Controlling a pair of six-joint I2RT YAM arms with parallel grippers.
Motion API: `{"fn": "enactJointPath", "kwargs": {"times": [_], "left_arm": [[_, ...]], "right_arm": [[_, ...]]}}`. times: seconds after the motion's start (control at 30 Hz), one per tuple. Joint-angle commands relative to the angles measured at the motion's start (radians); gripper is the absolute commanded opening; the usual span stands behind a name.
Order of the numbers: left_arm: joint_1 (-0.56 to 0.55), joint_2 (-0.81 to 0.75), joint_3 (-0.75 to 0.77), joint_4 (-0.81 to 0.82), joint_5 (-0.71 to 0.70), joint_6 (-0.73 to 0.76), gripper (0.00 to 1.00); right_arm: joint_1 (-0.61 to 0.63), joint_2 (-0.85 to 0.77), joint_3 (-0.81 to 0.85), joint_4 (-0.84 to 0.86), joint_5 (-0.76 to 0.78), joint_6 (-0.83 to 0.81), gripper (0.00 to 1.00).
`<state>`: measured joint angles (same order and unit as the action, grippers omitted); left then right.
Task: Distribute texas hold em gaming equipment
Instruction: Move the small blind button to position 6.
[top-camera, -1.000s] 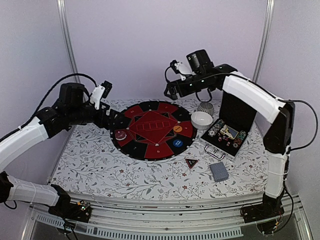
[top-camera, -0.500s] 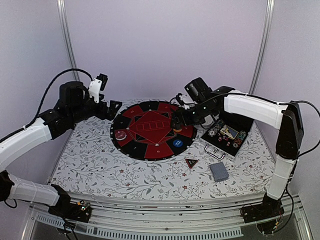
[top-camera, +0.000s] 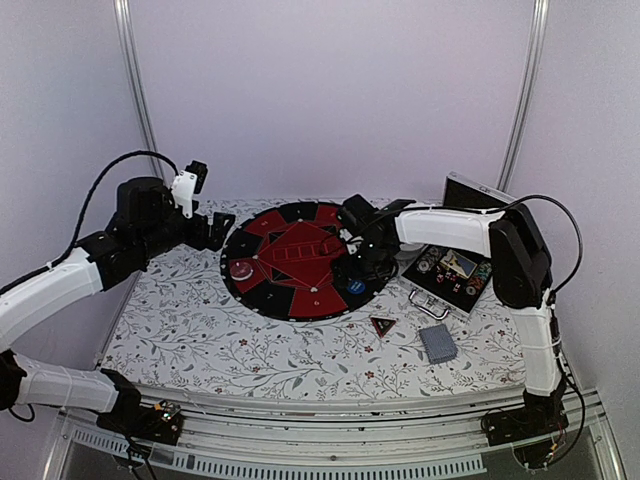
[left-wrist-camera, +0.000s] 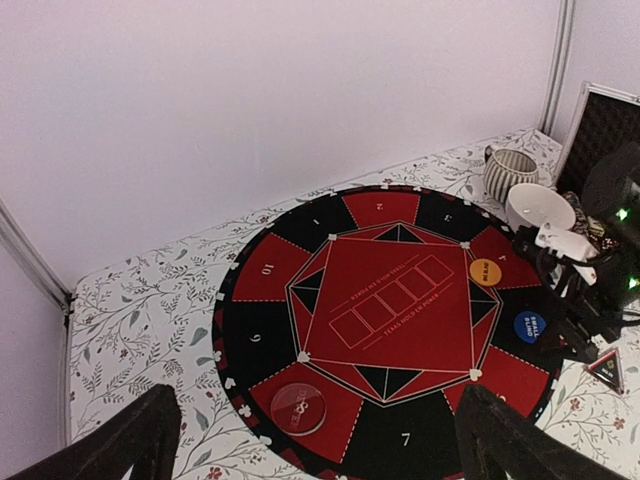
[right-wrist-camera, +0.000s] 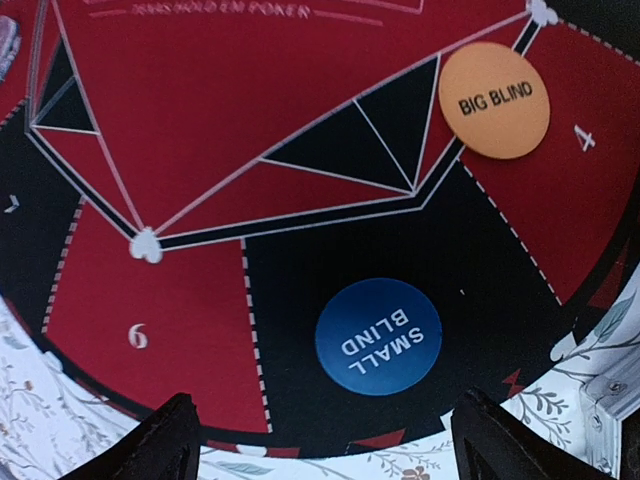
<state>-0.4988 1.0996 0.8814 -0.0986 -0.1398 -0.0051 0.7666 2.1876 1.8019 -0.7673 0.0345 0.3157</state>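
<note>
A round red-and-black poker mat (top-camera: 290, 285) lies mid-table. On it are a clear dealer disc (top-camera: 241, 270), a blue SMALL BLIND disc (right-wrist-camera: 378, 336) and an orange BIG BLIND disc (right-wrist-camera: 494, 100). My right gripper (right-wrist-camera: 335, 445) hangs low over the mat's near-right rim, open, with the blue disc just ahead of its fingers and nothing between them. My left gripper (left-wrist-camera: 315, 450) is open and empty above the mat's left edge, near the dealer disc (left-wrist-camera: 297, 408). The black-red triangular marker (top-camera: 383, 325) and a deck of cards (top-camera: 437, 343) lie on the cloth. Poker chips (top-camera: 430, 265) sit in the case.
The open black case (top-camera: 470, 190) stands at the right with its lid up. A white bowl (left-wrist-camera: 540, 207) and a ribbed grey cup (left-wrist-camera: 510, 172) stand behind the mat's right side. The right arm (top-camera: 440, 225) stretches across them in the top view.
The right arm swung down from above the bowl to the mat, ending low by the blue disc. The left gripper barely moved.
</note>
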Motion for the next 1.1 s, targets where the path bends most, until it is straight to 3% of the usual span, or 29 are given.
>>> {"fn": "enactJointPath", "kwargs": {"times": [0.0, 0.23, 0.73, 1.07], "left_arm": [[0.012, 0.008, -0.011, 0.028, -0.005, 0.017, 0.98], [0.013, 0.026, -0.012, 0.026, 0.006, 0.018, 0.98], [0.014, 0.004, -0.013, 0.028, -0.003, 0.033, 0.98], [0.014, 0.000, -0.013, 0.029, 0.004, 0.033, 0.98]], "right_arm": [[0.002, 0.069, 0.061, -0.053, 0.079, -0.036, 0.86], [-0.006, 0.210, 0.134, -0.059, 0.090, -0.082, 0.76], [0.013, 0.219, 0.132, -0.097, 0.052, -0.061, 0.45], [0.150, 0.276, 0.247, -0.097, -0.038, -0.018, 0.43]]}}
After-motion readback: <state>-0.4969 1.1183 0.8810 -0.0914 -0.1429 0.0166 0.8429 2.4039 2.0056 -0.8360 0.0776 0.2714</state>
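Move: The small blind button lies about 2 cm ahead of the right hand and 5 cm below it, in line with it sideways. Position 6, where it is to go, is the red sector some 8 cm left and 3 cm back from the hand. The big blind button is about 12 cm straight ahead of the hand; the triangular button lies about 11 cm back and 6 cm right. From the left hand the small blind button is roughly 28 cm right, 5 cm ahead and 26 cm below. The small blind button is what the right hand sinks to, some 5 cm down with a slight reach forward, the fingers already starting to narrow. They close to about half their opening and pinch the button by its sides; then, keeping that height, the hand drags it left and somewhat back, about 5 cm, towards position 6, picking up speed. ##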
